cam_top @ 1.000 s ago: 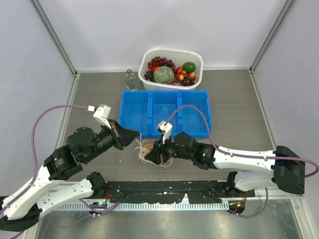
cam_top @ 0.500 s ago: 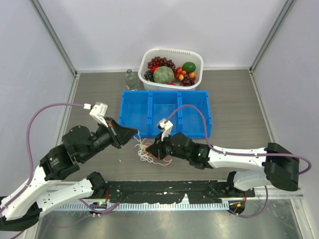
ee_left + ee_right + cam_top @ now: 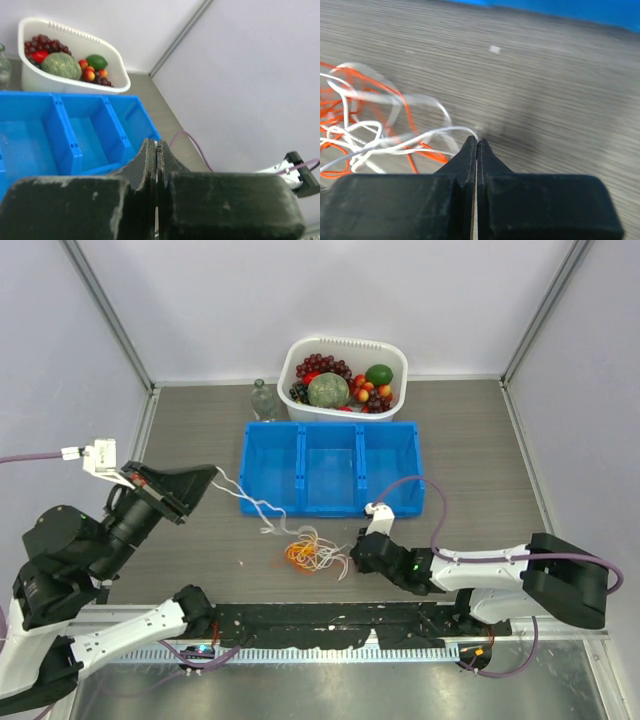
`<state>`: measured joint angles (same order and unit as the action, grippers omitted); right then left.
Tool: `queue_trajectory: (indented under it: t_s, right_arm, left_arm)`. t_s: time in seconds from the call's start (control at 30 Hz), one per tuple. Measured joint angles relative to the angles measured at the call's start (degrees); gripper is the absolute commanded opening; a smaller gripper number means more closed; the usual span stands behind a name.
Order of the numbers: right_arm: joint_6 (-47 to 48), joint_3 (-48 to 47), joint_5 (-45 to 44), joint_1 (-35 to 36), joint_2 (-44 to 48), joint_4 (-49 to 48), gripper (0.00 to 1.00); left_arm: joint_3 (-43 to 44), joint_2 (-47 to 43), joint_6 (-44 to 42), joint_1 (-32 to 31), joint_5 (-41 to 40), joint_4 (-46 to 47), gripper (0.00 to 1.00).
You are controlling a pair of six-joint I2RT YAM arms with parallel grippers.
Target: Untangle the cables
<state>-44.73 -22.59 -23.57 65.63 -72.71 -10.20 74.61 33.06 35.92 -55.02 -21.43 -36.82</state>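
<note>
The cables (image 3: 312,553) lie as a loose tangle of orange and white cords on the table, in front of the blue bin. One white cable (image 3: 243,500) runs up and to the left from the tangle to my left gripper (image 3: 213,473). That gripper is raised and shut on the cable's end, and a white sliver shows between its fingertips in the left wrist view. My right gripper (image 3: 353,549) sits low, just right of the tangle. It is shut on the end of another white cable (image 3: 437,134), which curves away left into the orange cords (image 3: 350,125).
A blue three-compartment bin (image 3: 330,427) stands behind the tangle. Behind the bin is a white basket (image 3: 345,341) of fruit. A clear bottle (image 3: 263,400) stands to the basket's left. Metal frame posts and white walls close in the table's sides.
My left arm has pulled back left and up, drawing a white cable out of the tangle. My right gripper closed on a white cable end and moved right, down toward the table.
</note>
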Motion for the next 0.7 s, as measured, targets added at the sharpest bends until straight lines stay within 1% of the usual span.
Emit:
queue_trajectory:
  t_s: [0.1,0.23,0.33,0.4,0.43,0.47,0.5,0.53,0.6,0.7]
  right_arm:
    - [-1.8,2.3,-2.9,-0.9,2.9,5.7,0.01]
    - [-2.4,2.2,-7.3,-1.7,7.7,10.9,0.01]
    - [-2.9,1.3,-10.4,-2.4,9.1,15.3,0.01]
    - [-2.8,1.2,-11.3,-2.7,9.6,17.4,0.06]
    - [-2.5,1.2,-11.3,-2.8,9.8,18.3,0.17]
    - [-2.2,1.2,-11.2,-2.9,10.1,18.9,0.30]
    - [-1.6,1.2,-10.8,-2.9,10.6,19.2,0.38]
    - [-0.8,1.2,-10.4,-2.9,11.2,19.3,0.53]
    - [1.2,1.0,-9.2,-2.9,12.5,19.3,0.59]
    - [4.8,-0.4,-7.4,-2.9,14.6,20.2,0.62]
  left_arm:
    - [1.6,-0.6,-0.7,0.0,-1.9,-0.2,0.00]
    - [3.2,-0.5,-1.7,0.0,-3.3,-0.4,0.00]
    - [3.3,-0.6,-1.9,0.0,-4.0,-0.6,0.00]
    - [3.3,-0.6,-1.9,0.0,-4.1,-0.9,0.00]
    - [3.3,-0.6,-1.9,0.0,-4.1,-1.1,0.00]
    - [3.2,-0.6,-1.9,0.0,-4.1,-1.1,0.00]
    - [3.1,-0.5,-1.8,0.0,-4.1,-1.2,0.00]
    - [3.1,-0.5,-1.8,0.0,-4.1,-1.2,0.00]
    - [3.0,0.0,-1.8,0.0,-4.1,-1.3,0.00]
    - [3.0,1.7,-1.9,0.0,-4.1,-1.7,0.00]
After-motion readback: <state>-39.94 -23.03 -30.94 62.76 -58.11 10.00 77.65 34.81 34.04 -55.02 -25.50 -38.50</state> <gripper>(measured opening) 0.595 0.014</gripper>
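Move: The right hand, shut on a white cable a little above the table, has the orange-and-white cable tangle about 10 cm to its left, roughly level with it and 2 cm below. The blue tray's middle lies some 21 cm ahead and 6 cm left, at nearly the same height. From the left hand, held high with another white cable stretch in its fingers, the tangle is about 16 cm to the right, 2 cm ahead and 43 cm down. Rightward and low over the table, the right hand pulls its pinched white strand about 8 cm, rolling some 10 degrees so its left side drops, then opens its fingers wide, lets the strand go and starts rising a couple of centimetres, easing back left. The left hand keeps its grip on the white cable, lifting and shifting left about 2 cm before partly sinking back. ##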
